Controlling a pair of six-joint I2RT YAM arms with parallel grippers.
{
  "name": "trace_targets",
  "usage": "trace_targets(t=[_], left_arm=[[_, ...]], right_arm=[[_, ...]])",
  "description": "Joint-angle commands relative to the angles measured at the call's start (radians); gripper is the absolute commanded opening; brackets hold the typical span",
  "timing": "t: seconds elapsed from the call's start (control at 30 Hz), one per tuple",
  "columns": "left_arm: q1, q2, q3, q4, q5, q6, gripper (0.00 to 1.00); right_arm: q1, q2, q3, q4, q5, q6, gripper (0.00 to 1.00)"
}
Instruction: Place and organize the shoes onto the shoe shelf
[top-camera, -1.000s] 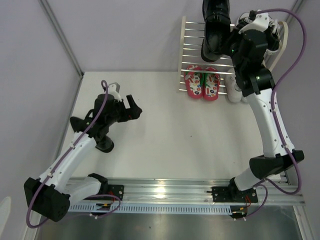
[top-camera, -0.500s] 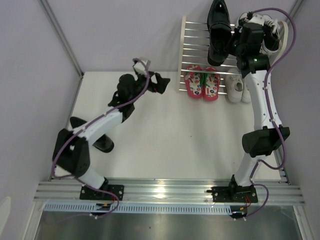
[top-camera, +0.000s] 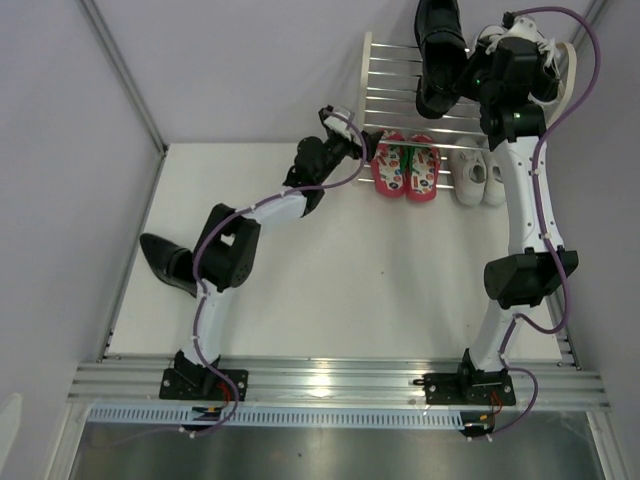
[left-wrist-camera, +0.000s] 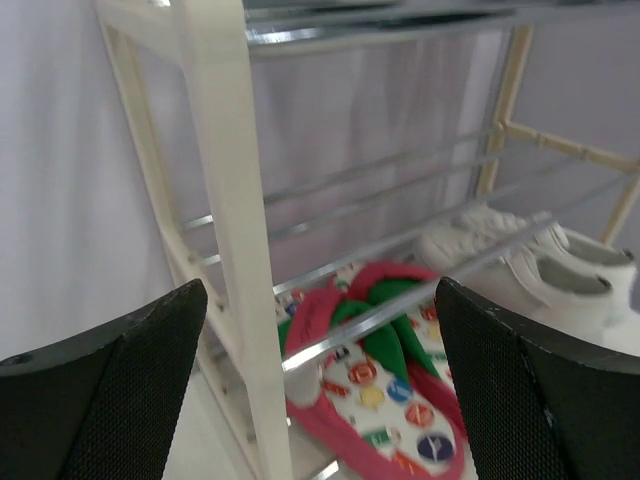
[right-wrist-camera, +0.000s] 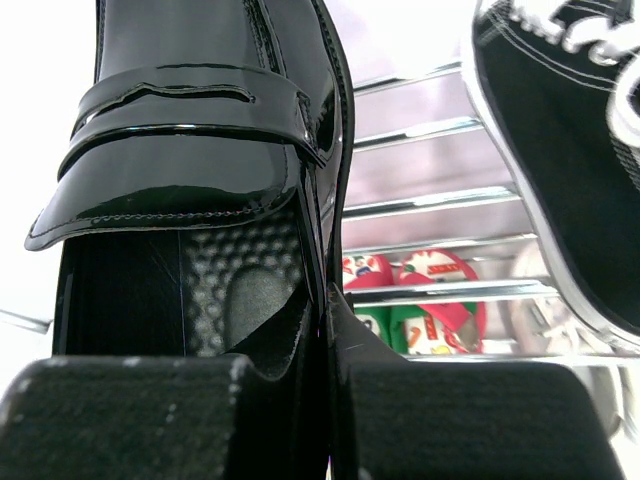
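Observation:
The shoe shelf (top-camera: 366, 100) stands at the table's far right. My right gripper (top-camera: 466, 78) is shut on the side wall of a glossy black dress shoe (top-camera: 438, 50) and holds it over the top bars; the right wrist view shows the grip (right-wrist-camera: 330, 400) and the shoe (right-wrist-camera: 190, 120). The second black dress shoe (top-camera: 165, 262) lies on the table at the left. The red flip-flops (top-camera: 405, 165) and the white sneakers (top-camera: 478, 178) sit on the lower tier. My left gripper (top-camera: 365, 143) is open and empty at the shelf's left frame (left-wrist-camera: 235, 250), facing the flip-flops (left-wrist-camera: 390, 390).
A black canvas sneaker with white laces (right-wrist-camera: 560, 130) sits on the top tier at the right, close beside the held shoe. The white sneakers also show in the left wrist view (left-wrist-camera: 540, 265). Grey walls close in behind and right of the shelf.
My left arm has swung from the table's left-middle across to the shelf's left frame, still open. My right gripper has shifted the black shoe slightly farther back over the top tier.

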Motion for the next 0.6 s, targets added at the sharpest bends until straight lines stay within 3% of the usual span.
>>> trace_targets(t=[0.0, 0.03, 0.1, 0.13, 0.17, 0.37, 0.47, 0.57], left_arm=[[-0.025, 0.082, 0.195, 0.104, -0.069, 0.029, 0.98], [-0.028, 0.146, 0.318, 0.093, -0.078, 0.039, 0.98], [-0.037, 0.215, 0.42, -0.008, -0.124, 0.043, 0.98], [-0.04, 0.283, 0.563, -0.048, -0.146, 0.075, 0.98], [-0.041, 0.306, 0.593, -0.089, -0.17, 0.075, 0.98], [-0.04, 0.354, 0.632, -0.125, -0.235, 0.013, 0.91], [-0.04, 0.369, 0.634, -0.107, -0.192, -0.006, 0.84], [-0.04, 0.395, 0.661, -0.088, -0.169, -0.009, 0.71]], right_arm=[[0.0, -0.03, 0.076, 0.179, -0.064, 0.017, 0.0], [0.0, -0.027, 0.076, 0.183, -0.067, 0.016, 0.0], [-0.005, -0.016, 0.075, 0.186, -0.071, 0.016, 0.0], [-0.005, -0.014, 0.072, 0.186, -0.075, 0.016, 0.0], [-0.008, -0.013, 0.069, 0.186, -0.074, 0.029, 0.0], [-0.034, -0.002, 0.047, 0.185, -0.084, 0.072, 0.0], [-0.04, 0.004, 0.047, 0.182, -0.075, 0.089, 0.0], [-0.043, 0.007, 0.049, 0.173, -0.049, 0.086, 0.0]])
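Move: The front upright at the shelf's left end is about 7 cm ahead of my left hand and 4 cm to its right, at its height; the red slippers sit some 5 cm ahead, 11 cm right and 18 cm lower. My right hand already grips a black shoe; its open spot on the top tier is roughly 4 cm ahead, 5 cm left and 8 cm below, with the nearer black sneaker about 5 cm ahead, 10 cm right and 6 cm below that hand. I reach my left hand forward and a little right to the shelf's front upright, about 7 cm, arching up some 5 cm and sinking most of that again, so that the open fingers come either side of the upright; only then do they start closing around it, by about a quarter. My right hand keeps its pinch on the black shoe and hovers over the top tier, barely shifting. ##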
